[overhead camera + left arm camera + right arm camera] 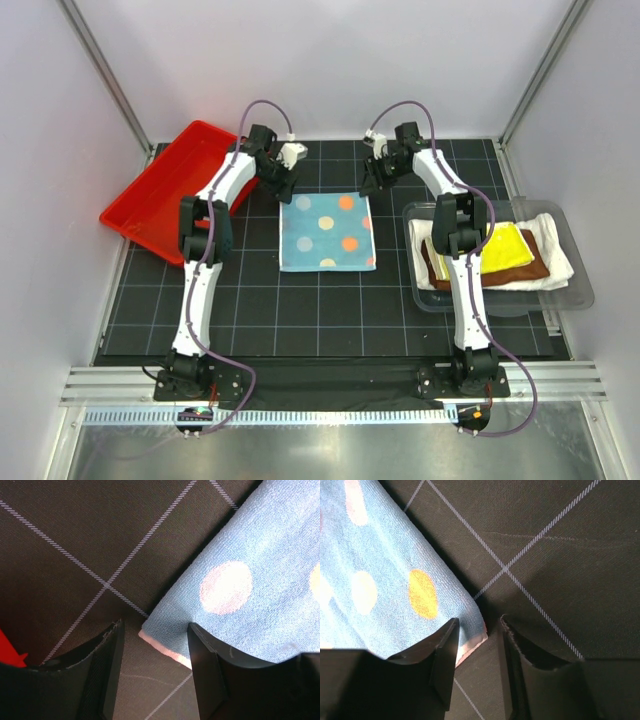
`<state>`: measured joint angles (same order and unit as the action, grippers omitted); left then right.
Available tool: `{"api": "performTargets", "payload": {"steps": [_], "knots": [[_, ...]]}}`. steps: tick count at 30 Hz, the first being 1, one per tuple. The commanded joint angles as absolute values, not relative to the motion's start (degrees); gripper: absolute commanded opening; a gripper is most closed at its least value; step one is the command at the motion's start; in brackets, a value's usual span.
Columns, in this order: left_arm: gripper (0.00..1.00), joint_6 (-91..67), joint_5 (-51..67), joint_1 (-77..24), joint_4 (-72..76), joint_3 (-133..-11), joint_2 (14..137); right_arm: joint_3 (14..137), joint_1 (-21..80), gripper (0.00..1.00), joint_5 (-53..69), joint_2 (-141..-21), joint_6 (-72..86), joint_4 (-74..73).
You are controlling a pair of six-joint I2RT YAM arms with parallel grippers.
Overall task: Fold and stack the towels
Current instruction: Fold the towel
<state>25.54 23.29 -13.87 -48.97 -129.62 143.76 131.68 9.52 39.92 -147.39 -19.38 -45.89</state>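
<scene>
A light-blue towel with coloured dots (327, 232) lies flat, folded to a small square, in the middle of the black mat. My left gripper (288, 165) sits low at the towel's far left corner. In the left wrist view the left gripper (155, 637) is open and the towel (260, 570) has its corner between the jaws, unpinched. My right gripper (375, 167) is at the far right corner. In the right wrist view the right gripper (477, 632) is open too, and the towel (385, 570) has its pink-edged corner lying in the gap. White (558, 262), brown (530, 268) and yellow (505, 248) towels lie in the bin.
A clear plastic bin (580, 292) holding the other towels stands at the right, partly behind my right arm. A red tray (160, 190) leans at the far left edge of the mat. The booth walls close in on three sides.
</scene>
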Motion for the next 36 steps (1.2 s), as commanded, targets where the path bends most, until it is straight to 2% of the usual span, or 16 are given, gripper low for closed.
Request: {"api": "performTargets", "payload": {"steps": [1, 5, 7, 8, 10, 11, 12, 14, 24, 29, 36], "knots": [[0.57, 25.9, 23.2, -13.9, -48.2, -131.3, 143.8, 132.7, 9.3, 0.39, 40.7, -146.2, -20.0, -43.9], [0.52, 26.3, 22.7, -13.9, -49.1, -132.1, 145.3, 132.7, 9.3, 0.22, 41.6, -146.2, -20.0, -43.2], [0.48, 26.5, 23.0, -13.8, -49.7, -132.4, 145.6, 132.8, 9.3, 0.18, 41.9, -146.2, -20.1, -43.2], [0.42, 26.8, 23.4, -13.8, -49.7, -132.5, 145.8, 132.8, 9.2, 0.12, 41.9, -146.2, -20.2, -43.3], [0.31, 27.1, 23.6, -13.9, -50.2, -132.6, 145.8, 132.8, 9.2, 0.08, 42.2, -146.2, -20.3, -43.2], [0.17, 27.0, 23.6, -13.9, -50.3, -132.7, 145.9, 132.8, 9.2, 0.03, 42.2, -146.2, -20.3, -43.2], [0.1, 27.1, 23.7, -13.9, -50.4, -133.0, 145.9, 132.8, 9.3, 0.01, 42.3, -146.2, -20.4, -43.2], [0.0, 27.2, 23.7, -13.9, -50.9, -133.6, 145.8, 132.8, 9.3, 0.01, 42.3, -146.2, -20.4, -43.1], [0.0, 25.5, 23.7, -13.9, -52.3, -134.1, 142.4, 131.5, 9.3, 0.01, 42.5, -142.7, -18.2, -41.1], [0.0, 22.8, 20.6, -14.3, -51.9, -132.8, 134.9, 125.0, 9.3, 0.01, 41.2, -132.1, -14.2, -32.8], [0.0, 21.0, 17.0, -14.9, -45.0, -123.4, 121.3, 118.4, 9.2, 0.01, 38.3, -121.3, -9.9, -25.6]]}}
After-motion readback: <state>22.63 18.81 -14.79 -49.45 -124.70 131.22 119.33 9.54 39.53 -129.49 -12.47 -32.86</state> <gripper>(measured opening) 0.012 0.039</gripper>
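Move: The folded towel's far left corner sits between the left hand's open fingertips, about 1 cm below; its far right corner is likewise between the right hand's fingertips. The towel's middle is roughly 11 cm back and 11 cm right of the left hand, some 12 cm back and 12 cm left of the right. The red bin's middle is about 27 cm left of the left hand and level with it; the clear bin lies some 32 cm right of the right hand and 18 cm back. Nearly in place at first, the left hand dipping barely a centimetre, both hands shut their fingers and pinch the towel's two far corners. After a short hold both go almost straight up, quickening: the left some 9 cm above its low point, the right about 12 cm and tipping its fingers some 15 degrees outward from pointing down, with the pinch kept and the far edge stretched between them. ##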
